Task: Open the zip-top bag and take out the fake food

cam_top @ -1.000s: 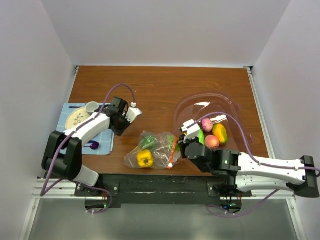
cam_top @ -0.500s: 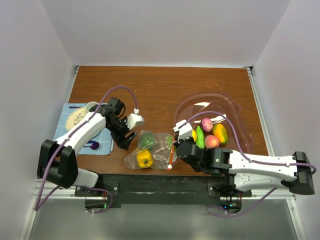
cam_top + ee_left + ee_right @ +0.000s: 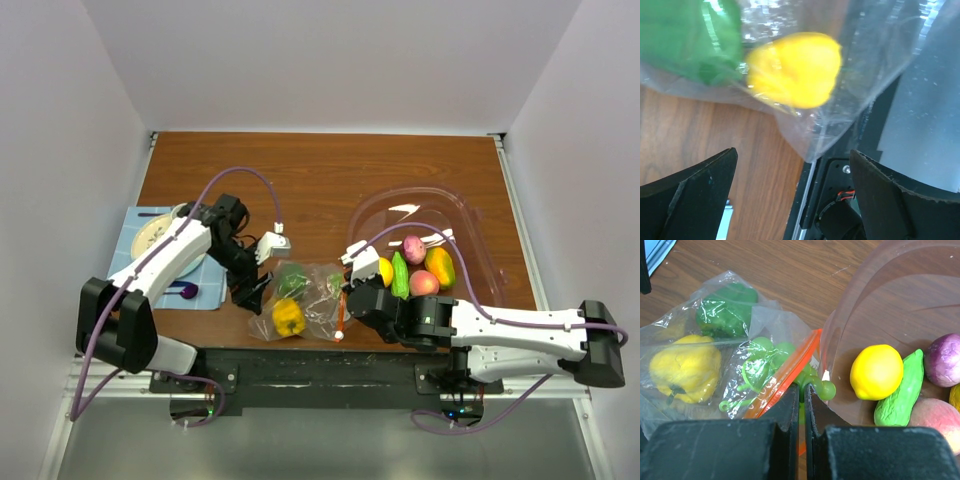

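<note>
The zip-top bag (image 3: 312,300) lies crinkled near the table's front edge, its orange zip strip (image 3: 785,372) facing right. Inside it are a yellow pepper (image 3: 289,317), a green pepper (image 3: 725,310) and a green stemmed piece (image 3: 760,367). My right gripper (image 3: 801,390) is shut on a green stem (image 3: 819,385) of that fake food poking out at the bag's mouth. My left gripper (image 3: 795,200) is open just left of the bag (image 3: 840,100), with its corner hanging between the fingers (image 3: 690,195) untouched. The yellow pepper (image 3: 795,70) sits just beyond them.
A pink-tinted clear tub (image 3: 420,192) at the right holds a lemon (image 3: 876,371), a green vegetable (image 3: 900,390), a purple onion (image 3: 944,360) and a peach (image 3: 940,417). A blue mat (image 3: 135,262) at the left carries a plate (image 3: 155,235) and a purple spoon (image 3: 185,291).
My left gripper swung from the back left to the bag's left corner and opened wide. My right gripper barely moved, staying shut at the bag's mouth.
</note>
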Controlling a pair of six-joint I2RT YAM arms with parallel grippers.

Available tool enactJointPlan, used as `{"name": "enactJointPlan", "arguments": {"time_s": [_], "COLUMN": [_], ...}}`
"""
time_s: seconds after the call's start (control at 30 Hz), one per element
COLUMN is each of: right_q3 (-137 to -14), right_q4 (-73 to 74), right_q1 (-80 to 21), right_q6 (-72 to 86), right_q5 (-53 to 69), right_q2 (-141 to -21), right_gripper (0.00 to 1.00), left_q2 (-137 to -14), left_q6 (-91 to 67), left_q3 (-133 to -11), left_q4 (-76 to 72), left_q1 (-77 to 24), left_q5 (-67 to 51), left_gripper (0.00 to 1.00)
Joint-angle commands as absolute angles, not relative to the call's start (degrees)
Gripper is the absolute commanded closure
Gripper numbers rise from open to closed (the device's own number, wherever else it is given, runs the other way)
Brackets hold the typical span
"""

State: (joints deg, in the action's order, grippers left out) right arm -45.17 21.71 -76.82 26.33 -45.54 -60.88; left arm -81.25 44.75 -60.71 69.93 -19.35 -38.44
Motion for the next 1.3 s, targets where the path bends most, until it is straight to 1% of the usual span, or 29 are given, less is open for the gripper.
{"name": "enactJointPlan", "arguments": {"time_s": [0.0, 0.17, 0.3, 0.33, 0.5, 0.57, 0.6, 0.63, 0.7, 0.73, 0.8, 0.83, 0.87, 0.97, 1.17, 1.27], "right_q3": [-47.11, -46.85, -46.93, -46.93, -47.02, -47.20, -47.20, -47.20, -47.37, -47.46, -47.81, -47.90, -48.07, -48.16, -45.97, -44.92], "right_q4": [19.34, 18.63, 18.37, 18.37, 17.84, 17.75, 17.67, 17.49, 17.14, 17.05, 17.23, 17.49, 17.66, 18.63, 20.47, 20.74], "right_q1": [-76.82, -76.82, -76.82, -76.82, -76.90, -76.82, -76.82, -76.90, -76.82, -76.82, -76.82, -76.82, -76.73, -76.82, -76.82, -76.82], "right_q6": [26.37, 26.72, 26.98, 26.98, 27.07, 27.16, 27.33, 27.25, 27.25, 27.25, 27.07, 26.98, 26.98, 27.33, 29.44, 29.18], "right_q5": [-47.37, -47.02, -46.85, -46.85, -47.02, -47.11, -47.02, -47.11, -47.02, -46.93, -46.76, -46.58, -46.23, -46.06, -45.35, -44.04], "right_q2": [-60.82, -61.08, -61.08, -61.00, -61.26, -61.52, -61.61, -61.52, -61.61, -61.79, -61.96, -62.22, -62.40, -62.40, -57.85, -54.68], "right_gripper": [1.00, 1.00, 1.00, 1.00, 1.00, 1.00, 1.00, 1.00, 1.00, 1.00, 1.00, 1.00, 1.00, 1.00, 1.00, 1.00], "left_q2": [-81.38, -82.97, -83.41, -83.58, -84.81, -85.69, -85.95, -86.22, -86.92, -87.10, -86.66, -86.31, -85.35, -83.59, -83.41, -83.58], "left_q6": [48.61, 46.06, 45.44, 45.27, 42.20, 41.40, 40.27, 39.99, 39.47, 39.29, 38.68, 38.41, 38.23, 37.88, 39.29, 39.11], "left_q3": [-59.86, -55.38, -56.42, -56.86, -58.80, -58.71, -58.36, -58.10, -57.48, -57.39, -57.13, -56.95, -56.95, -57.65, -59.68, -58.80], "left_q4": [72.78, 65.75, 63.99, 63.64, 61.79, 60.39, 59.68, 58.46, 57.48, 56.87, 55.82, 54.42, 53.53, 50.54, 47.55, 46.06], "left_q1": [-19.16, -19.69, -20.21, -20.56, -23.72, -24.78, -25.83, -26.27, -26.63, -26.63, -26.63, -26.54, -26.46, -24.97, -18.56, -17.32], "left_q5": [-41.76, -37.98, -37.62, -37.70, -37.62, -36.40, -35.60, -34.81, -32.61, -31.74, -27.96, -26.30, -22.19, -15.41, -8.54, -6.25], "left_gripper": [0.00, 0.00, 0.00, 0.03, 0.11, 0.23, 0.31, 0.47, 0.65, 0.80, 0.97, 1.00, 1.00, 1.00, 1.00, 1.00]}}
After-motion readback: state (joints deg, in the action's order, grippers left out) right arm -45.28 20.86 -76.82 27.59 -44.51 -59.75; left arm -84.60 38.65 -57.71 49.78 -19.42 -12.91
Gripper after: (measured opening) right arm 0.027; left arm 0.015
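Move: The bag's near left corner lies some 5 cm below the open left fingers and about 2 cm to their right, neither ahead nor back. Inside the bag, the yellow pepper is about 8 cm right of this hand, level fore-and-aft, and the green pepper about 9 cm right and 7 cm ahead, both roughly 8 cm down. The right fingers are already shut on the grapes; from them the bag corner is some 20 cm left, 4 cm back and 8 cm lower. The left hand dips about 4 cm with a small draw back and then a small shift right, and its open fingers shut on the film at the bag's near left corner. Keeping that pinch, it pulls the bag some 9 cm forward and 6 cm left, away from the right hand, staying low and turning the wrist about 30 degrees, while the right hand stays nearly in place and keeps its hold on the grapes. ##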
